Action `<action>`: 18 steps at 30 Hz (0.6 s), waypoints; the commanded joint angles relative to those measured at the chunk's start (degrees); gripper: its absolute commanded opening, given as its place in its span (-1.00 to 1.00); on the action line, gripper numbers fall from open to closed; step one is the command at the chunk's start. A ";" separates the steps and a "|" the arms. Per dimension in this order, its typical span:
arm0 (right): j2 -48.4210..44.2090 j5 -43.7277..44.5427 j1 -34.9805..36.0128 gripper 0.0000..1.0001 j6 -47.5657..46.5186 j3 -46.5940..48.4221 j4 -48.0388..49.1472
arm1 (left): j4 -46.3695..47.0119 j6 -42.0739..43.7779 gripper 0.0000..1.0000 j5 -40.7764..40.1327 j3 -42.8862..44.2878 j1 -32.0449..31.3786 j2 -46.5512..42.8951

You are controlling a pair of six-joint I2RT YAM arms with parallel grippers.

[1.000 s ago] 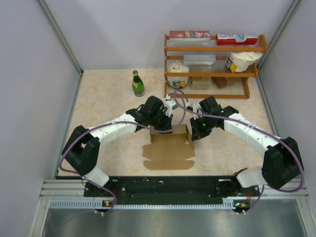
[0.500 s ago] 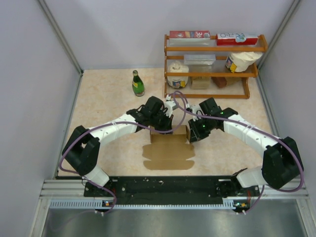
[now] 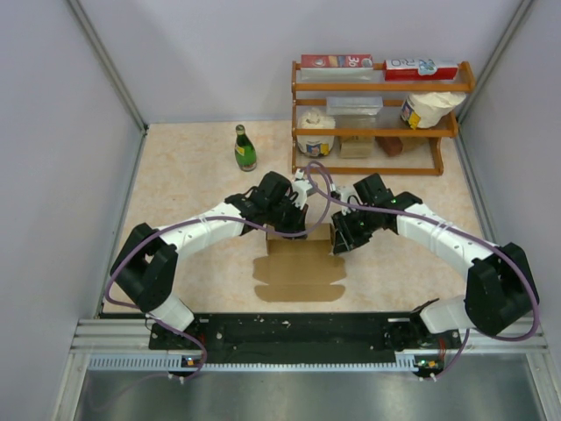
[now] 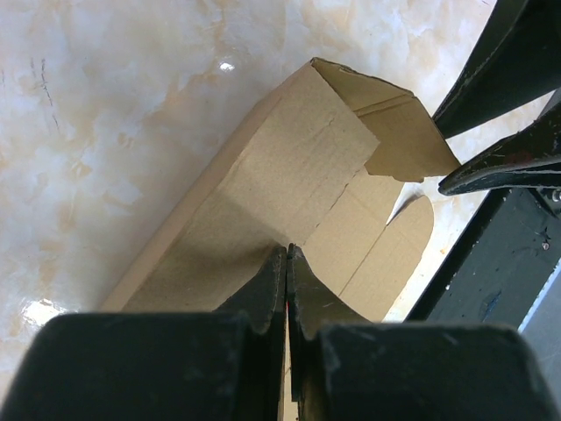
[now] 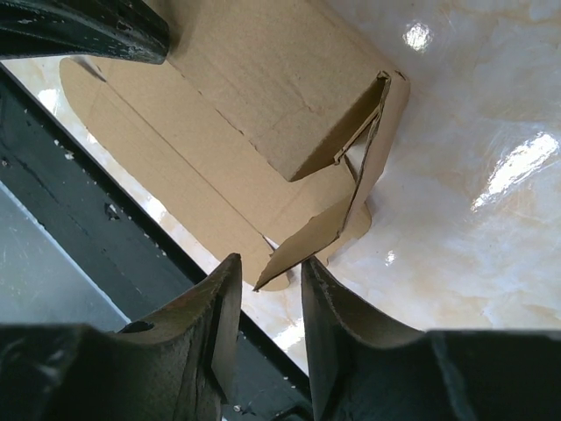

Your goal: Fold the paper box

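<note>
The paper box [image 3: 302, 267], plain brown cardboard, lies half folded on the table between both arms, its back part raised into a slim sleeve [image 4: 289, 149]. My left gripper [image 4: 287, 252] is shut on the sleeve's upper panel edge, with a thin strip of card between the fingers; from above the left gripper [image 3: 289, 226] sits at the box's far edge. My right gripper [image 5: 271, 260] is open at the box's right end. The pointed tip of the end flap [image 5: 307, 241] pokes between its fingers, close to the left one. The right gripper's fingers [image 4: 504, 162] show beside that flap.
A green bottle [image 3: 244, 147] stands at the back left of the box. A wooden rack [image 3: 379, 132] with cartons, tubs and bags fills the back right. The black base rail [image 3: 298, 331] runs along the near edge, close to the box's flat front flaps.
My right gripper's jaws have opened and let go of the end flap, and it has edged slightly left. The left gripper has stayed shut in place.
</note>
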 commanded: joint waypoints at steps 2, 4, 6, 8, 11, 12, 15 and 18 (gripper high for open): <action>-2.54 -0.59 0.65 -0.29 -0.92 0.52 1.19 | 0.20 0.07 -1.00 -0.72 -0.10 -0.32 -2.14; -3.15 -0.50 0.74 -0.20 -0.74 0.78 0.93 | 0.20 0.07 -1.00 -0.99 -0.27 -0.32 -2.32; -3.59 -0.15 0.74 -0.12 -0.83 1.22 0.75 | 0.20 0.07 -1.00 -1.08 -0.36 -0.41 -2.40; -3.94 0.03 0.65 -0.08 -0.92 1.83 0.49 | 0.20 0.07 -1.00 -1.16 -0.54 -0.41 -2.40; -4.73 1.43 0.65 0.00 -0.92 3.06 -0.21 | 0.20 0.07 -1.00 -1.34 -0.63 -0.41 -2.32; -5.17 2.30 0.65 0.01 -0.83 3.59 -0.65 | 0.20 0.16 -1.00 -1.34 -0.63 -0.41 -2.14; -6.14 3.63 0.56 0.04 -0.92 5.87 -1.71 | 0.12 0.25 -1.00 -1.34 -0.45 -0.41 -2.05; -8.16 4.07 -0.14 0.08 0.57 8.86 -1.80 | 0.20 0.25 -1.00 -1.43 -0.28 -0.41 -1.88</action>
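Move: The box's right side flap stands right at my right fingertips, its near corner between them and its middle about 3 cm ahead, level sideways and some 2 cm lower. The folded-over back panel lies about 9 cm left and 5 cm ahead of my right hand; the flat front strip is some 9 cm left and 10 cm back. Under my left fingertips is that panel, its middle about 1 cm left and 1 cm down, with the flap about 8 cm to the right and 1 cm back. I let the side flap come free of my right fingers, spreading them from about a third to half open, then lift that hand about 3 cm, easing about 1 cm forward late in the rise with a slight tilt of some 5 degrees. My left hand stays put, its shut fingertips still resting on the folded-over panel to hold it down. ##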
